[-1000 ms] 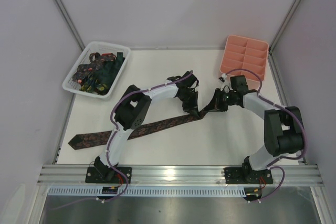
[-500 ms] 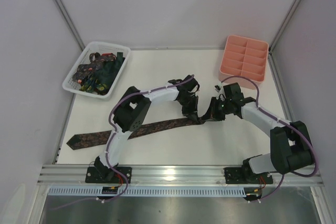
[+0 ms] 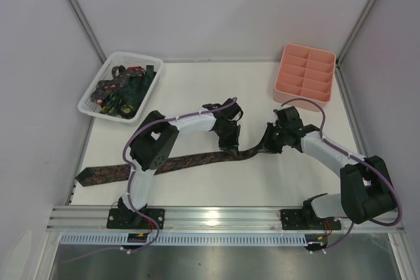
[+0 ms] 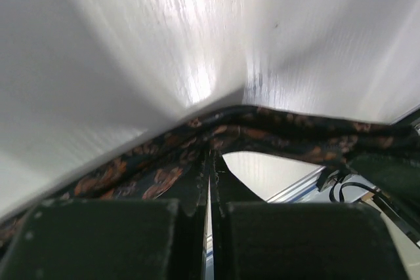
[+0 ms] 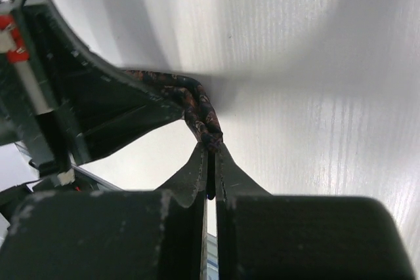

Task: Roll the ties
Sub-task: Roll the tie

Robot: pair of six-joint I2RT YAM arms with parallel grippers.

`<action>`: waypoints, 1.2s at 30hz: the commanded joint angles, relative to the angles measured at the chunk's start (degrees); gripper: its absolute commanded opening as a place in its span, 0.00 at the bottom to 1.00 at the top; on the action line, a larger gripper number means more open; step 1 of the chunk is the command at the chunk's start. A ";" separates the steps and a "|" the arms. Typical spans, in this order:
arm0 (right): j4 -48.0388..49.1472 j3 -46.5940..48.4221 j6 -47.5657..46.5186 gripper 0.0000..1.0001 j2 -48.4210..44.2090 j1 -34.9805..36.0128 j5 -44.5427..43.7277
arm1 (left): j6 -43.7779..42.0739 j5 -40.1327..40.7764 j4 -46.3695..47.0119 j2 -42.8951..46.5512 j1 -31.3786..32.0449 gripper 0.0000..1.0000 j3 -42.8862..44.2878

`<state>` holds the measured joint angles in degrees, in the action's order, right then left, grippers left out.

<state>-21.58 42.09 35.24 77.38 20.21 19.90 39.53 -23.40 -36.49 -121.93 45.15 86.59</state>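
Note:
A brown patterned tie (image 3: pixel 187 159) lies stretched across the table, its wide pointed end at the left edge and its narrow end near the middle. My left gripper (image 3: pixel 232 148) is shut on the tie close to that narrow end; in the left wrist view the fabric (image 4: pixel 275 132) runs across just past the shut jaws (image 4: pixel 211 157). My right gripper (image 3: pixel 267 144) is shut on the narrow end itself, and the bunched tie tip (image 5: pixel 200 113) sits pinched in its jaws (image 5: pixel 211 143). The two grippers are close together. More dark ties (image 3: pixel 125 90) lie heaped in the basket.
A white lattice basket (image 3: pixel 91 108) stands at the back left. A pink compartment tray (image 3: pixel 324 55) stands at the back right. The left gripper's body (image 5: pixel 59 96) fills the left of the right wrist view. White walls close in the table on three sides.
Both grippers have moved toward the near edge, the left one also to the left, while holding the tie. The tie has slid left, its wide end now at the table's left edge.

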 commanded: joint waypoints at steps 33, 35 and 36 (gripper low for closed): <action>-3.81 11.17 5.01 0.00 7.25 12.92 -10.85 | -3.93 8.90 1.07 15.76 -4.54 0.00 -18.38; -3.47 12.14 5.18 0.00 8.22 14.07 -10.67 | -3.67 8.63 1.77 15.67 -4.80 0.01 -19.26; -3.38 13.19 5.45 0.00 9.35 14.33 -10.24 | -3.49 8.81 1.86 15.67 -4.89 0.00 -19.52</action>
<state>-25.04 51.55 39.46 84.93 33.30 10.37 36.93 -15.27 -36.25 -107.81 40.73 68.03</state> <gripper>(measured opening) 0.031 0.006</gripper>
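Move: Just beside the left hand's shut fingertips, which rest at the tie, the next flat stretch of tie lies about 9 cm to the left, 1 cm back and 2 cm lower; the tie's bend is 6 cm to their right, level ahead. From the right hand, gripping the rolled-up end, the spot under the left fingertips is some 12 cm left, 2 back and 5 below, with the bend 7 cm left, 2 back and 5 below. Hopping along the tie, the shut left hand lifts off by about 3.5 cm, swings left and comes down to press on the flat stretch, about 9 cm left of where it began and slightly back. The right hand keeps its grip on the tie's end, at first sinking barely 1 cm, then carries it about 5 cm left, over the bend towards the flat part. ##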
